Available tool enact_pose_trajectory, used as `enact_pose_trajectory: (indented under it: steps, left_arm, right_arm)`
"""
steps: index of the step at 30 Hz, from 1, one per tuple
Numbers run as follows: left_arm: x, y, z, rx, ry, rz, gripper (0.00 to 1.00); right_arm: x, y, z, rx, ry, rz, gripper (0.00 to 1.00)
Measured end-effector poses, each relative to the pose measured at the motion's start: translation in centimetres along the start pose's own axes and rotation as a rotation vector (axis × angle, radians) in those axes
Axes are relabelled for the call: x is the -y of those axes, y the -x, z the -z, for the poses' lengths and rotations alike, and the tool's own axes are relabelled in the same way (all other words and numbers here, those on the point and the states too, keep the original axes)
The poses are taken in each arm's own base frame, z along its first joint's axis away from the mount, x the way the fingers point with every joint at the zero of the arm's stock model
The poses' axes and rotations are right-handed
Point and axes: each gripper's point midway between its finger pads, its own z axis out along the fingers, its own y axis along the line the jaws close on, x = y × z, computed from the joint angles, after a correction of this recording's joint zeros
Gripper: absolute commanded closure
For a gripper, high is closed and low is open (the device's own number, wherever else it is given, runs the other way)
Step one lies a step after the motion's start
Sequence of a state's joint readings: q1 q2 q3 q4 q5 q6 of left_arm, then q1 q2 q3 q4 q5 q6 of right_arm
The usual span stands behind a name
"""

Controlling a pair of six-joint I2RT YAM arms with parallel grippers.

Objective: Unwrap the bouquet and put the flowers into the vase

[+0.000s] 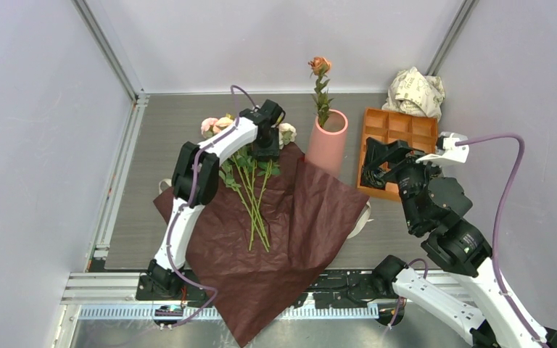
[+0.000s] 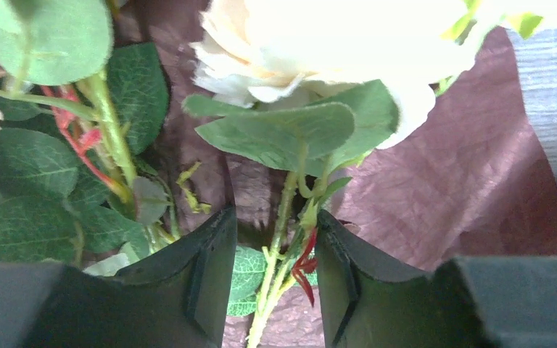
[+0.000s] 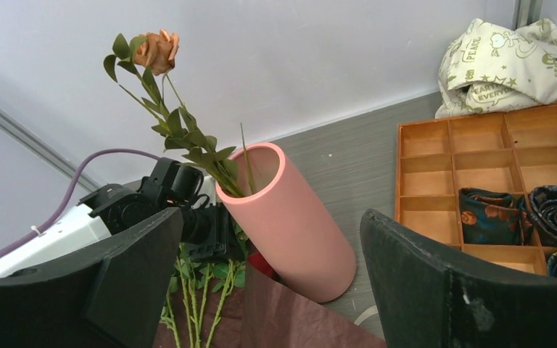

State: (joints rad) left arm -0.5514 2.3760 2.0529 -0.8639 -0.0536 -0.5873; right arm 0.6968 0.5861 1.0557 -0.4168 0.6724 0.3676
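Observation:
The bouquet's dark red paper [image 1: 297, 217] lies spread open on the table. The flowers [image 1: 250, 192] rest on it, heads toward the back left. My left gripper [image 1: 267, 145] is down among them near the heads. In the left wrist view its jaws [image 2: 275, 217] stand apart on either side of the green stem [image 2: 284, 199] of a cream rose [image 2: 319, 36], with a gap showing. The pink vase [image 1: 326, 145] stands upright beside the paper and holds one orange rose [image 1: 320, 67]. My right gripper [image 1: 372, 168] hovers wide open and empty over the tray, facing the vase [image 3: 297, 232].
An orange compartment tray [image 1: 399, 134] with rolled ties sits right of the vase. A crumpled white printed cloth [image 1: 415, 90] lies in the back right corner. A cream ribbon end [image 1: 362, 217] pokes out from the paper's right edge. Walls enclose the table.

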Motion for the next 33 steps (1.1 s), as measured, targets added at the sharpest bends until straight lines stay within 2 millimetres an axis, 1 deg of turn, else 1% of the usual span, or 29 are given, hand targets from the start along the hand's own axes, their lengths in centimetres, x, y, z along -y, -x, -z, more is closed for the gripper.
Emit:
enact_pose_trajectory:
  steps: [6, 11, 14, 18, 20, 22, 23, 28, 33]
  left_arm:
    - [0.7, -0.5, -0.2, 0.006, 0.014, -0.043, 0.8]
    - [0.9, -0.7, -0.2, 0.009, 0.016, -0.06, 0.91]
    - [0.8, -0.6, -0.2, 0.01, 0.018, -0.069, 0.95]
    - [0.8, -0.6, -0.1, 0.013, 0.017, -0.078, 0.96]
    - [0.7, -0.5, 0.4, 0.02, 0.021, -0.077, 0.97]
    - [0.6, -0.3, 1.2, 0.034, 0.024, -0.077, 0.97]
    - [0.3, -0.5, 1.4, 0.035, 0.035, -0.078, 0.97]
    - [0.5, 1.4, 7.6, 0.156, -0.006, -0.065, 0.97]
    - [1.7, 4.5, 16.6, 0.357, -0.12, -0.045, 0.96]
  right_arm:
    - [0.0, -1.0, 0.0, -0.029, 0.003, 0.0, 0.04]
    - [-0.1, -1.4, 0.0, -0.042, 0.008, -0.011, 0.04]
    - [-0.1, -1.5, 0.0, -0.047, 0.01, -0.017, 0.04]
    - [-0.1, -1.5, 0.2, -0.049, 0.011, -0.025, 0.04]
    - [0.0, -1.5, 0.3, -0.051, 0.011, -0.026, 0.04]
    - [0.1, -1.6, 0.4, -0.052, 0.01, -0.026, 0.04]
    - [0.1, -1.6, 0.4, -0.054, 0.01, -0.025, 0.04]
    - [0.2, -1.8, 0.4, -0.063, 0.005, -0.02, 0.04]
    - [0.3, -2.1, 0.5, -0.071, 0.002, -0.018, 0.04]
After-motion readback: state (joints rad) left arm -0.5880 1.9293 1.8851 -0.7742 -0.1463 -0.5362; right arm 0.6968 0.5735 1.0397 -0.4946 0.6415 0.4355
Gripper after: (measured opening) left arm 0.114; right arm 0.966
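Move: The left hand is down at the unwrapped bouquet, its half-open fingers straddling the white flower's stem, which is about 1 cm to the right at fingertip height. That flower's bloom is some 7 cm ahead and 4 cm right, the other flower stems about 5 cm left and 2 cm back, and the vase roughly 16 cm right and 3 cm back, its middle 9 cm higher. From the right hand, the stem is about 20 cm ahead, 30 cm left and 37 cm below. The left hand edges about 1 cm to the right and a touch back while its half-open fingers close almost fully, pinching the white flower's stem just below its upper leaves. After a short hold it speeds almost straight up by some 17 cm, away from the wrapping sheet and keeping its pinch, the wrist tilting about 20 degrees so the down-pointing fingers swing outward to the front. ##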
